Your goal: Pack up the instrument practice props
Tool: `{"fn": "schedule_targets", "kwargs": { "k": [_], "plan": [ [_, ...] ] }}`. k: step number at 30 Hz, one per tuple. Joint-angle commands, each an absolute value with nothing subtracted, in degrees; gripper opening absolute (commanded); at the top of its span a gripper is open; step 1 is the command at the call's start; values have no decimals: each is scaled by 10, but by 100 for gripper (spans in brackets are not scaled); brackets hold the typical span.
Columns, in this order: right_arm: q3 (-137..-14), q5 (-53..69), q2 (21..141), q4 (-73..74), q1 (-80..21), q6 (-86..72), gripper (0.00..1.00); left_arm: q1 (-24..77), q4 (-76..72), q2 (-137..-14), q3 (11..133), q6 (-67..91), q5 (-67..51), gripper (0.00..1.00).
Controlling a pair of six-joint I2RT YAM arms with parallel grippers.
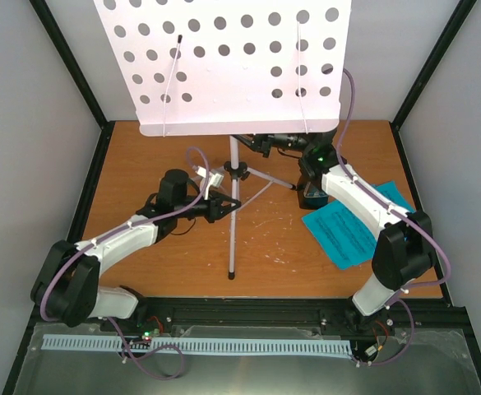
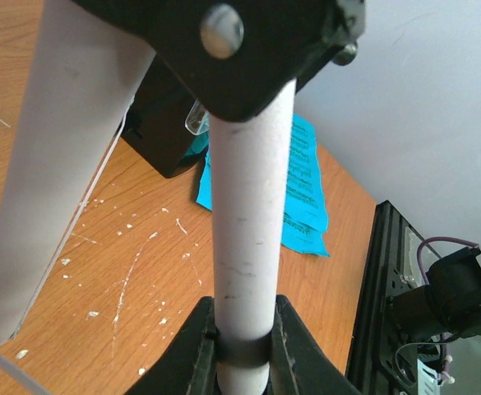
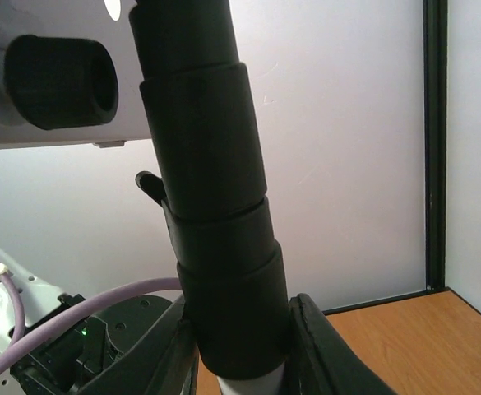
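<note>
The white music stand stands upright at mid table, its hole-punched desk high at the back and its tripod legs spread on the wood. My left gripper is shut on a white tube of the stand, low down by the leg hub. My right gripper is closed around the black collar of the pole just under the desk. The black metronome sits behind the cyan sheet-music pages on the right, partly hidden by my right arm.
White walls and black frame posts enclose the wooden table on three sides. A black rail runs along the near edge. Purple cables loop off both arms.
</note>
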State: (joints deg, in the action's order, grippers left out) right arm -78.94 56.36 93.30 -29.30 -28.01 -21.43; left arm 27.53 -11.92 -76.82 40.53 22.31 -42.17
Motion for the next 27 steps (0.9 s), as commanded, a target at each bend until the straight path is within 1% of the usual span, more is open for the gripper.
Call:
{"fn": "schedule_targets", "kwargs": {
  "k": [1, 10, 22, 27],
  "plan": [
    [-809, 599, 908, -252, -298, -234, 3, 266, -131, -717, 407, 222, -375, 0],
    [-797, 578, 869, -178, -333, -189, 3, 266, -142, -625, 423, 204, -366, 0],
    [-784, 546, 860, -107, -375, -151, 3, 266, -115, -582, 498, 216, -367, 0],
    [-767, 528, 858, -112, -383, -159, 3, 266, -130, -563, 500, 246, -359, 0]
  ]
}}
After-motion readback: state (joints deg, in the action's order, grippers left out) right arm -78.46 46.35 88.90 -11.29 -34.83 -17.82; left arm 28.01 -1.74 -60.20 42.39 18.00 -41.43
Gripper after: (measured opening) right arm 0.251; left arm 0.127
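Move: Left fingers already hold the tripod's near leg. The black tripod hub lies about 6 cm ahead, 6 above and a centimetre right of them; the leg's foot is some 17 back, 1 right and 18 below. The metronome stands roughly 9 ahead, 22 right and 14 below. The right fingers still grip the stand's black upper post; the hub is about 1 cm ahead, level sideways and 17 below them. Keeping its pinch on the near leg just below the hub, the left hand draws it back about 4 cm and slightly left, then mainly lifts it, some 8 cm in all, fingertips tipping up about 10 degrees. The right hand keeps hold of the post and eases it back, left and down, 2 to 3 cm each way. ##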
